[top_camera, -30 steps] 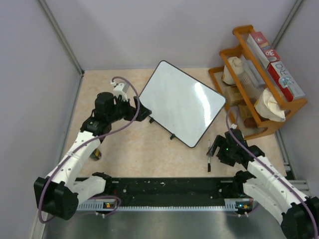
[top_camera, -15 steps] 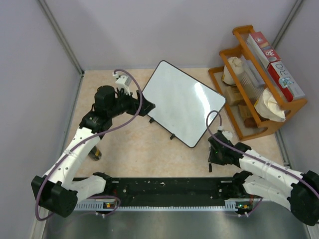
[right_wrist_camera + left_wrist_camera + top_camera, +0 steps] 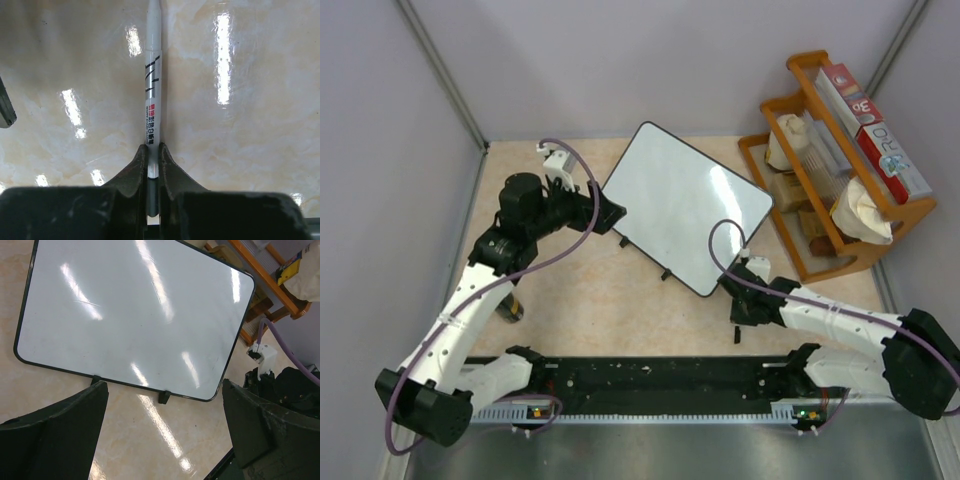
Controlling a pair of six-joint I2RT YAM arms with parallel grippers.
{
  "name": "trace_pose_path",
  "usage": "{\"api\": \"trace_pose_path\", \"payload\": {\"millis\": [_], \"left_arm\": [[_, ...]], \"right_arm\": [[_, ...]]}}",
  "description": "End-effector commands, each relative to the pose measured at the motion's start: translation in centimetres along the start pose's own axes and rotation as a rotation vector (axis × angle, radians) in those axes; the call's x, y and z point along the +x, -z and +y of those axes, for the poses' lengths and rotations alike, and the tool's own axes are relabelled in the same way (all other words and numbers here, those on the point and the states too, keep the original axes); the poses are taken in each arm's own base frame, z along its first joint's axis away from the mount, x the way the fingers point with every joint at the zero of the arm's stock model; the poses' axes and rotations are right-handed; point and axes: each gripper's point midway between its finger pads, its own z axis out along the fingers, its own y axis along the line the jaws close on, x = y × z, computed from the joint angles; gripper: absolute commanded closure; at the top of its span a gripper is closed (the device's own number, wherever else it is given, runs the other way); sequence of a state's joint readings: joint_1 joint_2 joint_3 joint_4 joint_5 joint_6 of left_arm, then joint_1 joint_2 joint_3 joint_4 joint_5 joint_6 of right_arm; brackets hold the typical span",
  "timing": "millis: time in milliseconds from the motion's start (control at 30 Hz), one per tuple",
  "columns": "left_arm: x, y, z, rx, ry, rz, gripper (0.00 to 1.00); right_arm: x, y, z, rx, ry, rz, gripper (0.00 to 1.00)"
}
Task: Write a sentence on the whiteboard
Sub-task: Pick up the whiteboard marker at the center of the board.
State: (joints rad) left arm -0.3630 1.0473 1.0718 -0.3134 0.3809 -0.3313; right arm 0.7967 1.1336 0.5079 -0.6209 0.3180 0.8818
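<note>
The whiteboard (image 3: pixel 685 205) lies flat and blank on the beige table, turned diagonally, its small black feet on the near-left edge. In the left wrist view the whiteboard (image 3: pixel 135 315) fills the upper frame. My left gripper (image 3: pixel 610 220) hovers at the board's left corner, open, and nothing is between its fingers (image 3: pixel 162 390). A white marker (image 3: pixel 153 75) with black and red print lies on the table near the board's near corner. My right gripper (image 3: pixel 152 147) is shut on its rear end. From above, the right gripper (image 3: pixel 738 305) covers most of the marker (image 3: pixel 734 336).
A wooden rack (image 3: pixel 840 150) with boxes and pale cloths stands at the right, close to the board's right corner. A black rail (image 3: pixel 660 380) runs along the near edge. A small dark object (image 3: pixel 510 310) sits beside the left arm. Walls enclose the table.
My right gripper moved left and down over the marker and closed on it. The left arm rose slightly, staying open at the board's left corner.
</note>
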Motion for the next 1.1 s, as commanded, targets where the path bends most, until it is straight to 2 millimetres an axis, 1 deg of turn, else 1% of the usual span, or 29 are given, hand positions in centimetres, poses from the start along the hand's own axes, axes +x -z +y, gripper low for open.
{"api": "trace_pose_path", "payload": {"millis": [0, 67, 100, 133, 200, 233, 300, 333, 367, 400, 433, 500, 533, 567, 633, 667, 700, 767, 800, 867, 900, 967, 1000, 1033, 1067], "left_arm": [[-3.2, 2.2, -1.5, 0.0, -0.075, -0.085, 0.01], [-3.4, 2.6, -1.4, -0.011, -0.09, -0.089, 0.01], [-3.7, 3.0, -1.6, -0.011, -0.096, -0.095, 0.01], [-3.6, 3.1, -1.6, -0.012, -0.104, -0.091, 0.01], [-4.0, 3.5, -1.9, -0.012, -0.116, -0.098, 0.01], [-3.8, 3.7, -1.8, -0.016, -0.122, -0.087, 0.01], [-4.2, 4.1, -2.1, -0.013, -0.136, -0.089, 0.01], [-4.1, 4.3, -2.1, -0.014, -0.146, -0.08, 0.01], [-4.0, 4.5, -2.2, -0.016, -0.151, -0.076, 0.01], [-4.4, 4.9, -2.5, -0.011, -0.164, -0.083, 0.01], [-4.3, 5.1, -2.4, -0.016, -0.18, -0.071, 0.01], [-4.7, 5.7, -2.9, -0.007, -0.207, -0.079, 0.01], [-4.6, 5.9, -2.9, -0.006, -0.232, -0.074, 0.01], [-4.5, 6.1, -3.0, 0.005, -0.245, -0.07, 0.01], [-4.3, 6.5, -3.5, 0.034, -0.304, -0.069, 0.01], [-3.9, 6.5, -3.5, 0.043, -0.318, -0.056, 0.01], [-3.7, 6.8, -3.9, 0.071, -0.35, -0.051, 0.01], [-3.0, 6.8, -4.0, 0.091, -0.373, -0.026, 0.01], [-2.7, 6.7, -4.3, 0.118, -0.395, -0.014, 0.01], [-2.0, 6.7, -4.7, 0.145, -0.411, 0.004, 0.01], [-1.7, 6.7, -5.2, 0.173, -0.436, 0.01, 0.01], [-0.9, 6.6, -5.8, 0.207, -0.466, 0.017, 0.01], [-0.6, 6.4, -6.5, 0.243, -0.515, 0.012, 0.01], [-0.3, 6.4, -6.8, 0.258, -0.542, 0.011, 0.01], [0.4, 6.3, -7.0, 0.272, -0.568, 0.017, 0.01]], "right_arm": [[3.0, -0.2, -1.0, 0.012, 0.046, 0.109, 1.0], [2.9, 0.7, -0.7, -0.011, 0.057, 0.122, 1.0], [3.5, 1.5, -1.0, -0.015, 0.073, 0.153, 1.0], [2.9, 2.3, -0.5, -0.042, 0.067, 0.143, 1.0], [3.2, 3.5, 0.4, -0.105, 0.062, 0.176, 1.0], [2.9, 4.7, 0.5, -0.122, 0.054, 0.174, 1.0], [2.7, 6.0, 0.8, -0.151, 0.053, 0.184, 1.0], [2.4, 7.3, 0.7, -0.164, 0.049, 0.179, 1.0], [2.3, 7.9, 0.8, -0.179, 0.052, 0.182, 1.0], [1.9, 9.0, 1.2, -0.21, 0.054, 0.182, 1.0], [2.3, 9.7, 0.7, -0.205, 0.065, 0.202, 1.0], [2.0, 11.2, 1.1, -0.242, 0.086, 0.212, 1.0], [2.3, 11.7, 1.4, -0.268, 0.1, 0.233, 1.0], [2.5, 12.5, 2.0, -0.315, 0.115, 0.253, 1.0], [1.9, 13.9, 3.0, -0.386, 0.162, 0.245, 1.0], [2.0, 14.7, 3.6, -0.43, 0.181, 0.262, 1.0], [1.5, 15.9, 4.3, -0.481, 0.216, 0.249, 1.0], [1.3, 17.4, 5.6, -0.569, 0.254, 0.257, 1.0], [0.7, 18.4, 6.4, -0.621, 0.291, 0.242, 1.0], [0.7, 19.7, 7.5, -0.699, 0.329, 0.259, 1.0], [0.1, 20.4, 8.2, -0.729, 0.376, 0.244, 1.0], [-0.4, 20.7, 8.9, -0.761, 0.429, 0.231, 1.0], [-1.0, 20.6, 9.6, -0.771, 0.446, 0.217, 1.0], [-1.3, 20.6, 10.1, -0.782, 0.458, 0.209, 1.0], [-1.5, 20.6, 10.7, -0.802, 0.484, 0.202, 1.0]]}}
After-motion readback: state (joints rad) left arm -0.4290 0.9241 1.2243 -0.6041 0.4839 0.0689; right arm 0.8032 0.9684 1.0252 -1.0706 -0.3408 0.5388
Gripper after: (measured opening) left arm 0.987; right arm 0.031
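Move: The right hand is down at the table, already shut on the whiteboard marker near its dark end; the marker's middle lies about 3 cm ahead, straight in line. The whiteboard's middle is some 27 cm ahead and 13 cm left, its nearer black clip about 11 cm ahead and 17 cm left, all at about hand height. From the open left hand, the marker lies roughly 30 cm right, 11 cm back and 30 cm below. The right hand lifts the already-pinched marker some 18 cm, back and left, turning counter-clockwise; the left draws back. ##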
